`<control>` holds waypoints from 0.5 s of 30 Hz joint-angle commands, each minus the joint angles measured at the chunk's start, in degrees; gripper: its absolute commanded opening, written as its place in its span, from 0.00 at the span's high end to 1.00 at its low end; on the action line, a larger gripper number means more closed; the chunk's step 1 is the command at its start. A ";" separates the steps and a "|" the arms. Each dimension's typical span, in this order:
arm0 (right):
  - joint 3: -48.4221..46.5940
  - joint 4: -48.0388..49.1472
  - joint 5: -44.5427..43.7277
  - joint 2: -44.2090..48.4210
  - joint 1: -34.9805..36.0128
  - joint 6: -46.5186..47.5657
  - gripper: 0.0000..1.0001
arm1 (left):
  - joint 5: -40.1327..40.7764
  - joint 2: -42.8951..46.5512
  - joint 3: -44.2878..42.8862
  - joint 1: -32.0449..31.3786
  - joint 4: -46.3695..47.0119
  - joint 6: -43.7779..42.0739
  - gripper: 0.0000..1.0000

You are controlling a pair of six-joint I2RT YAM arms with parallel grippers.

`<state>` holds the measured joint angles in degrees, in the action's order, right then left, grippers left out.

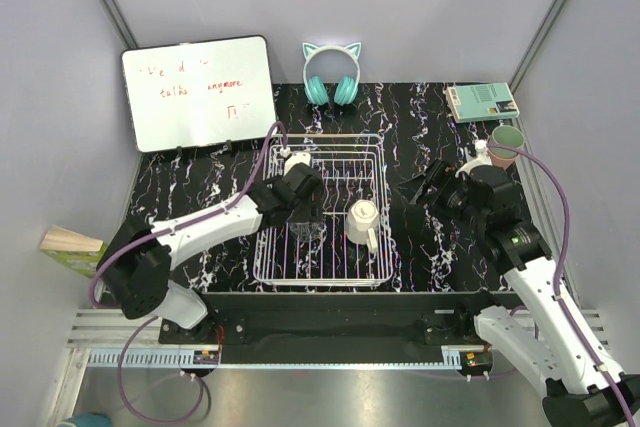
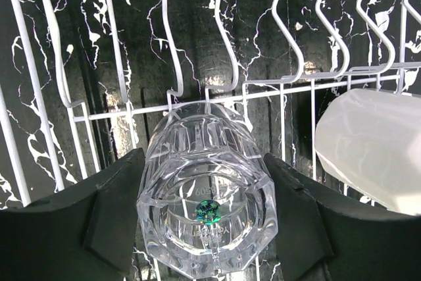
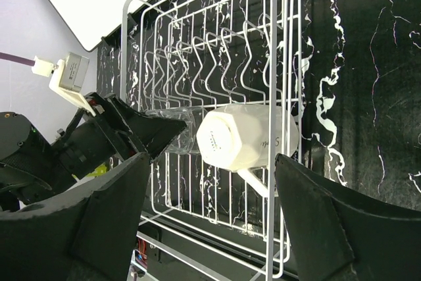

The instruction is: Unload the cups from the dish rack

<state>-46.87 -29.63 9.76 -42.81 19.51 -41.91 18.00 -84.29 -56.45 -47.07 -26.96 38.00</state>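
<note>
The white wire dish rack [image 1: 384, 209] stands mid-table. In it a clear glass [image 2: 207, 195] lies upside down, base toward the left wrist camera, and my left gripper [image 2: 205, 222] is shut on it, one pad against each side. In the top view the left gripper [image 1: 303, 209] hangs over the rack's left half. A cream mug [image 1: 362, 219] with a handle stands upside down beside it, seen as the mug [image 3: 243, 137] through the rack's wires [image 3: 273, 44]. My right gripper [image 1: 435, 185] is open and empty, outside the rack's right side. A sage-green cup [image 1: 506, 141] stands at the table's right edge.
A whiteboard [image 1: 198, 92] leans at the back left, teal cat-ear headphones [image 1: 331, 72] lie at the back centre, and a pale green book [image 1: 482, 101] sits at the back right. A small book [image 1: 72, 247] lies off the table's left edge.
</note>
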 commanded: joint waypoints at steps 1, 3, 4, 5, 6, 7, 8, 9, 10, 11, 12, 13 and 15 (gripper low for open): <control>-0.41 2.38 1.40 1.15 0.36 -0.10 0.16 | -0.77 4.73 -3.22 0.13 -4.23 0.15 1.00; -0.67 2.47 1.58 1.06 0.36 -0.10 0.16 | -0.60 7.11 -4.72 0.14 -4.94 -0.47 1.00; -0.68 2.56 1.93 1.06 0.36 0.07 0.16 | -0.68 9.47 -6.55 0.14 -5.64 -1.17 1.00; -0.68 2.90 2.19 1.06 0.36 -0.10 0.16 | -0.68 10.54 -7.35 0.14 -5.91 -1.61 1.00; -0.68 3.08 2.46 1.23 0.36 -0.19 0.16 | -1.03 11.77 -8.15 0.14 -6.17 -1.79 1.00; -0.59 3.52 3.33 1.32 0.36 -0.36 0.16 | -1.47 14.13 -9.55 0.05 -6.17 -2.14 1.00; -0.33 4.65 3.95 1.50 0.36 -0.54 0.16 | -2.08 15.29 -10.00 0.13 -5.65 -2.49 1.00; -0.15 5.10 4.65 1.76 0.36 -0.80 0.16 | -4.27 16.52 -10.26 0.14 -4.86 -2.84 1.00; 0.11 5.89 6.05 2.02 0.36 -1.33 0.16 | -5.77 18.96 -9.48 0.22 -1.55 -3.36 1.00; 0.98 7.64 6.93 2.11 0.36 -1.77 0.16 | -7.61 20.38 -8.60 0.48 0.83 -3.54 1.00; 1.52 8.79 7.98 2.29 0.36 -2.21 0.16 | -12.94 21.70 -7.03 0.92 3.64 -3.55 1.00; 2.04 9.75 10.00 2.55 0.36 -3.08 0.17 | -15.95 24.24 -3.62 1.36 10.28 -2.50 1.00; 3.71 13.53 12.03 3.25 0.36 -4.31 0.18 | -24.01 26.01 0.00 3.03 16.65 -0.48 1.00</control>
<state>-45.36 -24.49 15.22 -40.99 19.51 -43.48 9.82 -62.43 -61.60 -46.13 -26.22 36.01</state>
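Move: The clear glass is already in the left fingers, down in the rack. The open right gripper it is being taken to waits about 20 cm to the right and some 14 cm higher, about level in reach. The white mug stands roughly 13 cm to the left hand's right and 1 cm nearer the base, at about its height; the rack's right rim is about 18 cm to the right, level in reach. From the right hand, the glass lies about 20 cm left and 14 cm below. Almost straight up, slowly at first and then fast, the left hand lifts the clear glass some 17 cm out of the rack, easing slightly back. As it climbs, the wrist turns nearly 30 degrees, swinging the fingers and glass up and to the right, towards the right gripper; the left fingers keep their hold. The right hand, fingers still wide open, begins a small drift left and up. ##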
